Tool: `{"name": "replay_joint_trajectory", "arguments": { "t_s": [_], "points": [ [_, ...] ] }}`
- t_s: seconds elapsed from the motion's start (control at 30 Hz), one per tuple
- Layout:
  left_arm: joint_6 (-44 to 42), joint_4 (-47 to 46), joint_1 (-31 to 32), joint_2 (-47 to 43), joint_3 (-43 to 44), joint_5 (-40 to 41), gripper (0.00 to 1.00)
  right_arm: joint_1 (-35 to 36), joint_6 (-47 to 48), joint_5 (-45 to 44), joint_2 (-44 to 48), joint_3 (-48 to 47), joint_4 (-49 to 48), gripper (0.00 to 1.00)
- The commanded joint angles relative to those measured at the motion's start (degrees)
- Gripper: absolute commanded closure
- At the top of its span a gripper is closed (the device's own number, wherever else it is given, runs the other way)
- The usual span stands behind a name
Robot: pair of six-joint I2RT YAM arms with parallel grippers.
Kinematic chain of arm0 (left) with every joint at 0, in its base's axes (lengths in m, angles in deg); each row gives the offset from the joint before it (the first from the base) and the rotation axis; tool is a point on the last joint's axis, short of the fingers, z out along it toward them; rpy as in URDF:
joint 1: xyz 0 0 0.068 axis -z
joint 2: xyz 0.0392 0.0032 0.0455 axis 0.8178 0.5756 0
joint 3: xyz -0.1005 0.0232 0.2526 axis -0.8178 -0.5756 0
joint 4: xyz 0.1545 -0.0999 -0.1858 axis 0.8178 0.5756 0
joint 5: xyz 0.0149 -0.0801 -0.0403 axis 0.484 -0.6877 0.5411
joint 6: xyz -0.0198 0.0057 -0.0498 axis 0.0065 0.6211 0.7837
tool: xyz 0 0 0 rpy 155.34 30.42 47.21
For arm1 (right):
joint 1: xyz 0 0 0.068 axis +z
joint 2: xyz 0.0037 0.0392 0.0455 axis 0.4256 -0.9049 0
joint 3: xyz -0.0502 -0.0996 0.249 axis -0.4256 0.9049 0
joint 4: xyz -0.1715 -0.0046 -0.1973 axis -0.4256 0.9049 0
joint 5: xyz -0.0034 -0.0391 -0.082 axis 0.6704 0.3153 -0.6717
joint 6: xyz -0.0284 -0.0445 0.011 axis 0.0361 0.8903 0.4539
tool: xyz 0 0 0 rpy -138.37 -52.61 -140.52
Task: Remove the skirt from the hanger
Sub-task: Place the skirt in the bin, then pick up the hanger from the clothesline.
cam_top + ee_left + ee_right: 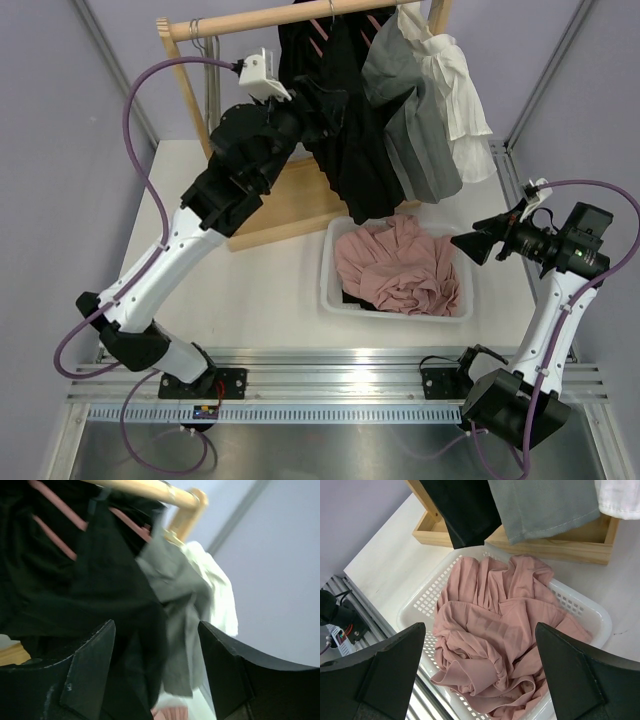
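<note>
A black skirt [350, 150] hangs from a pink hanger [318, 35] on the wooden rail [260, 20]. My left gripper [315, 100] is raised against the skirt's left side, its fingers hard to make out against the dark cloth. In the left wrist view the black skirt [100, 590] and the pink hanger [55, 537] fill the left, and the left gripper [156, 625] stands open with a fold of the black cloth hanging between its fingers, not pinched. My right gripper [470, 245] hovers open at the right, over the basket, holding nothing [480, 625].
A grey garment [415, 110] and a white garment [460, 90] hang right of the skirt. A white basket [330, 260] holding a crumpled pink garment [400, 265] sits in front of the rack's wooden base [290, 200].
</note>
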Motion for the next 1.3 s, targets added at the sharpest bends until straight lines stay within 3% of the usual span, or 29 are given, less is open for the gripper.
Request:
{"name": "replay_joint_trajectory", "arguments": {
  "t_s": [0.0,0.1,0.23,0.33,0.43,0.7,0.83,1.03,1.27],
  "points": [
    [6.7,-1.2,-5.6,4.2,2.8,1.2,0.32,-0.2,2.3,3.3,0.0,-2.3,2.1,0.00],
    [11.8,-4.2,-9.3,8.7,7.4,-0.6,0.37,-0.2,2.4,3.2,0.4,-1.9,2.0,0.01],
    [11.9,-6.2,-11.7,15.8,15.5,1.2,0.44,-0.2,2.7,3.5,0.3,-1.7,2.3,0.01],
    [15.9,-8.6,-13.6,19.1,17.3,2.0,0.54,-0.3,3.9,3.9,0.0,-1.9,3.5,0.01],
    [19.0,-10.3,-14.8,20.8,18.1,4.2,0.56,-0.3,4.5,4.0,-0.1,-2.0,4.1,0.01],
    [21.0,-17.1,-15.1,20.5,16.1,5.9,0.43,-0.3,5.5,4.4,0.3,-2.0,5.0,0.01],
    [24.1,-15.3,-16.2,21.5,17.2,6.9,0.44,-0.3,6.2,4.7,0.2,-2.3,5.7,0.01],
    [24.4,-13.5,-16.9,22.7,17.6,8.6,0.56,-0.3,6.7,4.8,0.4,-2.2,6.2,0.01],
    [25.4,-9.4,-17.6,27.7,25.4,6.4,0.54,-0.3,7.3,5.2,0.3,-2.3,7.0,0.01]
  ]
}}
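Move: The left hand, empty and high up, has the black garment's pink hanger some 23 cm ahead, about 4 cm to its left and roughly level with it. The rail runs across about 8 cm above that hanger; the empty hangers hang about 23 cm left of it and slightly nearer the base, the grey garment's middle some 19 cm right of it and lower. For the right hand, the pink hanger is about 33 cm ahead, 35 cm left and 25 cm up. The left hand reaches about 19 cm forward and some 5 cm left towards the pink hanger in the black garment, quickly at first and then creeping, dipping about 4 cm on the way and coming back up to nearly its starting height just under the rail. As it goes the wrist rolls some 25 degrees, its left side sinking, and swings about 20 degrees counter-clockwise to point more squarely ahead, while the fingers narrow, open again a little, then narrow to just under half open right at the hanger and cloth, where a touch can't be made out. ##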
